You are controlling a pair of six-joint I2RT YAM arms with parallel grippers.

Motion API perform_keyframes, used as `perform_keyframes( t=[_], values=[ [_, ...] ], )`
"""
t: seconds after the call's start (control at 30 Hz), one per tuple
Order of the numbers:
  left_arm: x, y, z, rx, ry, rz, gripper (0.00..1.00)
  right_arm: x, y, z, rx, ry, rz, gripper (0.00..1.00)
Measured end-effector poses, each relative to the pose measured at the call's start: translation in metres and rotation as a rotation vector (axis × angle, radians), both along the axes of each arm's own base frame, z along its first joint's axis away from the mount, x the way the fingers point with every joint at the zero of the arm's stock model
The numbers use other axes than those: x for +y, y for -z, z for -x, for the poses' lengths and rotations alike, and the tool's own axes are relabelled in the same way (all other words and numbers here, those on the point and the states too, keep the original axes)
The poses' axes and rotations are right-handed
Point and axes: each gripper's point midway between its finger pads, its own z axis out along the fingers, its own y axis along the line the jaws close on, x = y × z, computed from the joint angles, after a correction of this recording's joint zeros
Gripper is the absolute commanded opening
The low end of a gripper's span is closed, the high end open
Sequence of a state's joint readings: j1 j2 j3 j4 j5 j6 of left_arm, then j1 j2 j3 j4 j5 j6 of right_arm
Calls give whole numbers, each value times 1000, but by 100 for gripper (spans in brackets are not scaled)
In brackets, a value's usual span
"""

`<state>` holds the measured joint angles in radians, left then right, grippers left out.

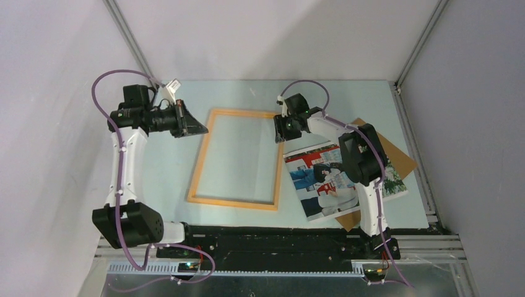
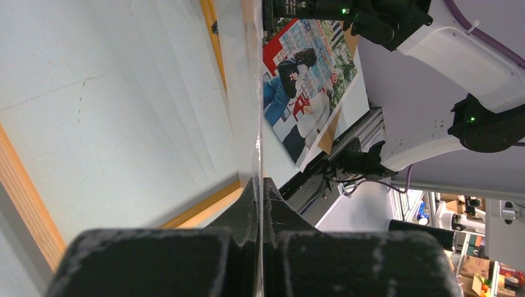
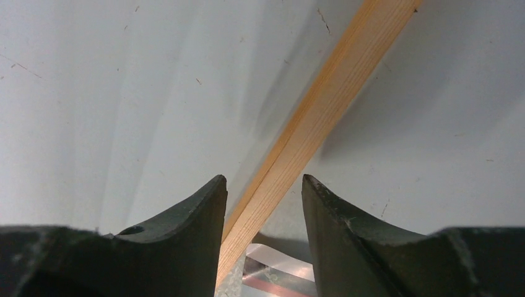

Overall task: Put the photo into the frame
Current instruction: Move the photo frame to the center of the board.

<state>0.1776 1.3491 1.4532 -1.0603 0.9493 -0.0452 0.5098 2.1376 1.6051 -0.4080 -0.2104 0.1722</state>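
Observation:
The light-orange wooden frame (image 1: 201, 158) lies flat mid-table. The photo (image 1: 316, 185) lies to its right, face up, partly under the right arm; it also shows in the left wrist view (image 2: 303, 80). My left gripper (image 1: 199, 129) hovers at the frame's far left corner. It (image 2: 260, 180) is shut on a thin clear pane (image 2: 251, 93), seen edge-on. My right gripper (image 1: 280, 130) is at the frame's far right corner. Its jaws (image 3: 264, 179) stand apart astride the wooden rail (image 3: 328, 93); the left finger is near the rail and a gap shows at the right finger.
A plain brown backing board (image 1: 396, 154) lies under the photo at the right. Aluminium rails (image 1: 413, 142) border the table, with grey walls close on both sides. The black base bar (image 1: 266, 241) runs along the near edge.

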Motion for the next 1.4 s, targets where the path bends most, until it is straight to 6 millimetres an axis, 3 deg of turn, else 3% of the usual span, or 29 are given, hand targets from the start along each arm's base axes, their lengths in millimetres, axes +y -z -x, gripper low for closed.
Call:
perform_keyframes(
  t=[0.33,0.63,0.87,1.27,1.4],
  values=[
    [5,10,-15,40,-20,22,0,0,1,-7,6,-3,40,36],
    [8,10,-27,21,-43,32,0,5,2,-19,-2,-21,58,31],
    [6,22,-33,51,-68,76,0,4,2,-31,-12,-39,80,28],
    [4,27,-48,49,-103,133,0,-14,-1,-52,-24,-71,128,28],
    [3,31,-53,54,-115,169,0,-18,-1,-50,-8,-77,119,38]
  ],
)
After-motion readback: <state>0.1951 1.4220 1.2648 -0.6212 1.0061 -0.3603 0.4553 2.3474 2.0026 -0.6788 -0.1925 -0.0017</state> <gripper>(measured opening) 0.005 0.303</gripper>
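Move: The right hand is low over the right bar of the photo frame, which runs between its open fingers. The frame's middle is about 13 cm left and 8 cm back of the hand, its far right corner some 11 cm ahead and 2 cm right, both about 3 cm lower. The photo lies roughly 22 cm right and 15 cm back. From the left hand, the frame's middle is some 6 cm ahead, 10 cm right and 27 cm below. With its fingers narrowing from half open to about a quarter, the right hand works the frame's right bar forward, travelling about 5 cm towards the far right corner at nearly constant height, then edging 2 cm right until its gap is just outside the bar, left finger beside it. The closed left hand, high over the frame and touching nothing, drifts some 5 cm forward and sinks 3 cm while rolling slightly. ##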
